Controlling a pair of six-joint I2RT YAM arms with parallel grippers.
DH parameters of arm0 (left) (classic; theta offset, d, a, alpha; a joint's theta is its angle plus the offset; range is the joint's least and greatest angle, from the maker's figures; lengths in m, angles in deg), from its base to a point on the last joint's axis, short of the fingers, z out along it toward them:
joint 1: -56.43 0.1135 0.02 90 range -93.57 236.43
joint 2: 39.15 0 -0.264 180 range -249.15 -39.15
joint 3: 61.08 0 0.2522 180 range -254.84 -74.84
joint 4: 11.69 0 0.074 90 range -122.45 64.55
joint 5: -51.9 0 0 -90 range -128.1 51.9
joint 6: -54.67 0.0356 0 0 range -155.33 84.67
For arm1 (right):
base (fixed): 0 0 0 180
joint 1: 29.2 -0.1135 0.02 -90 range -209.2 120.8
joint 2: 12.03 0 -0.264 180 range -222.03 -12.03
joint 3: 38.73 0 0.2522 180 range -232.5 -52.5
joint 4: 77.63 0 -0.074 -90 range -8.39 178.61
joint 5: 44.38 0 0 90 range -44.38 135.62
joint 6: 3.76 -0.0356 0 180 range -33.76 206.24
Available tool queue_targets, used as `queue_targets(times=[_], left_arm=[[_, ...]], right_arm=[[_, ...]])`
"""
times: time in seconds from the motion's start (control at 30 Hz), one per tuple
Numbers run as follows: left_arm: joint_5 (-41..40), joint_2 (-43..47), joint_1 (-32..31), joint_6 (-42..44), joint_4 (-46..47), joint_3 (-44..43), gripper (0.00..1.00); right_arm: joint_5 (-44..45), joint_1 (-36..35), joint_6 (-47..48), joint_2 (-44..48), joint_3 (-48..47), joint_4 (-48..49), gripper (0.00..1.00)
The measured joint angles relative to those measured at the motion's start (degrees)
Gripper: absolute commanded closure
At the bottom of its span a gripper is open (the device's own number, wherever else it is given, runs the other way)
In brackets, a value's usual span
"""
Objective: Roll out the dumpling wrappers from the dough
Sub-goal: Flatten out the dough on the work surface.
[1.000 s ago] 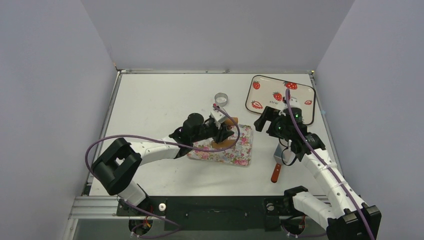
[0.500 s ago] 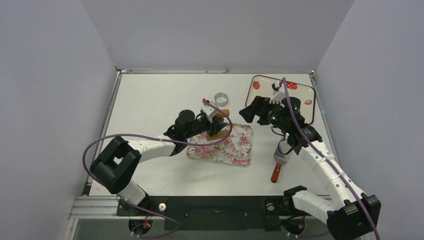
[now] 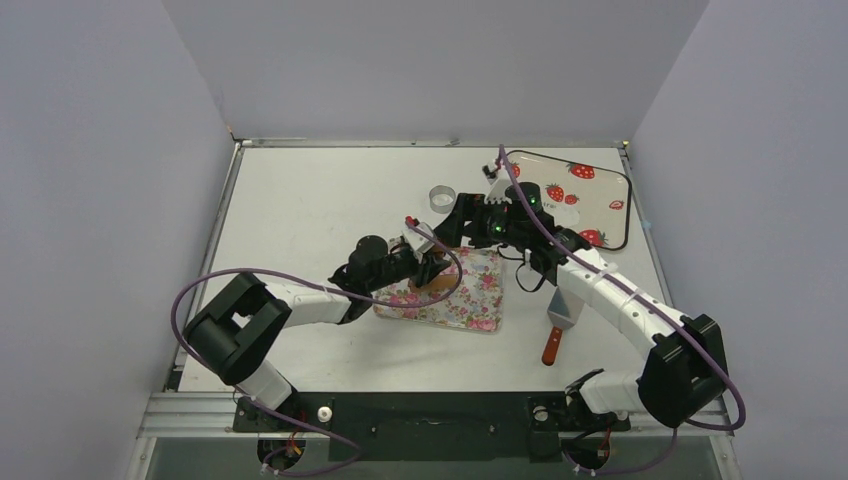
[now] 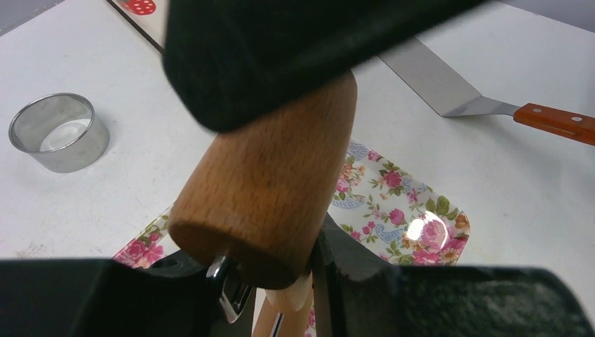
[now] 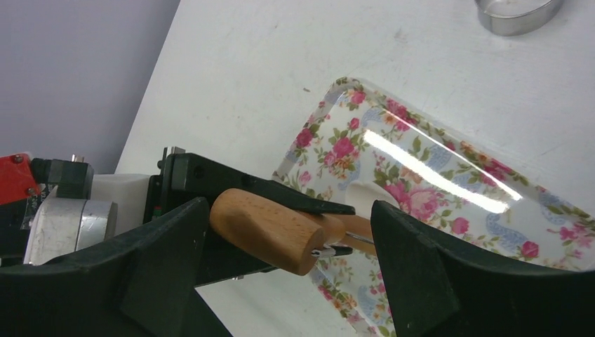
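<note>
My left gripper [image 3: 432,266] is shut on the brown wooden roller [image 3: 440,278] and holds it over the floral tray [image 3: 480,300]. In the left wrist view the roller's thick end [image 4: 270,189] fills the middle. My right gripper [image 3: 458,230] is open, and in the right wrist view its jaws stand on either side of the roller's end [image 5: 270,230] without touching it. A small whitish patch of dough [image 5: 365,193] lies on the floral tray [image 5: 435,175] just behind the roller. One dumpling wrapper lies on the strawberry tray.
A silver metal ring [image 3: 442,198] stands on the table behind the tray. A spatula [image 3: 560,318] with a red handle lies right of the floral tray. A strawberry tray [image 3: 600,195] sits at the back right. Purple cables loop off both arms.
My right arm has swung left from the strawberry tray to the roller, jaws open. My left gripper has drawn the roller slightly back toward the near left.
</note>
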Motion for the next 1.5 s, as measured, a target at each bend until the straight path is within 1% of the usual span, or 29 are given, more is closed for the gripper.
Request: queue_targets(times=[0.07, 0.23, 0.3, 0.4, 0.57, 0.77, 1.33, 1.5], left_arm=[[-0.42, 0.00, 0.00, 0.07, 0.35, 0.42, 1.00], [-1.64, -0.24, 0.02, 0.09, 1.79, 0.44, 1.00], [-2.32, -0.81, 0.00, 0.09, 2.60, 0.44, 1.00], [-3.39, -2.01, 0.00, 0.07, 4.79, 0.96, 1.00], [-4.72, -3.13, 0.00, -0.26, 6.88, 2.75, 1.00], [-5.20, -3.34, -0.11, -1.73, 9.31, 4.09, 1.00], [-8.61, -6.14, -1.09, -5.51, 15.87, 6.03, 1.00], [-11.67, -6.27, -2.58, -7.34, 18.82, 8.07, 1.00]], right_arm=[[-0.28, -1.16, -0.02, -0.52, 0.00, -0.39, 0.26], [-2.08, -1.64, -1.42, -1.88, 0.20, -0.04, 0.27], [-2.45, -1.64, -1.97, -1.95, 0.72, 0.55, 0.30], [-2.93, -1.64, -2.75, -2.14, 1.62, 1.09, 0.39], [-4.33, -1.64, -3.17, -4.04, 1.75, 1.77, 0.44], [-5.09, -1.68, -2.80, -4.22, 1.75, 1.97, 0.48], [-2.47, -2.71, -1.01, -4.24, 1.73, 2.29, 0.52], [-2.78, -3.15, -0.96, -4.22, 1.75, 1.88, 0.52]])
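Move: The pin's upper roller stands close to my right hand point: about 2 cm back, 1 cm to the left and 2 cm below. From that hand the ring cutter is some 17 cm ahead, neither left nor right, and 16 cm below. My left hand already grips the pin's handle; the dough lies about 2 cm ahead of it, 3 cm to its right and 9 cm below, on the flowered tray centred nearly beneath that hand. I sink my right hand about 3 cm while drawing it left and slightly back, and close its wide-open fingers to half until they pinch the upper roller. With my left hand I keep hold of the handle and lower the pin about 2.5 cm towards the dough, edging left and turning it some 10 degrees counter-clockwise, so that both hands bring the lower roller down on the dough. ##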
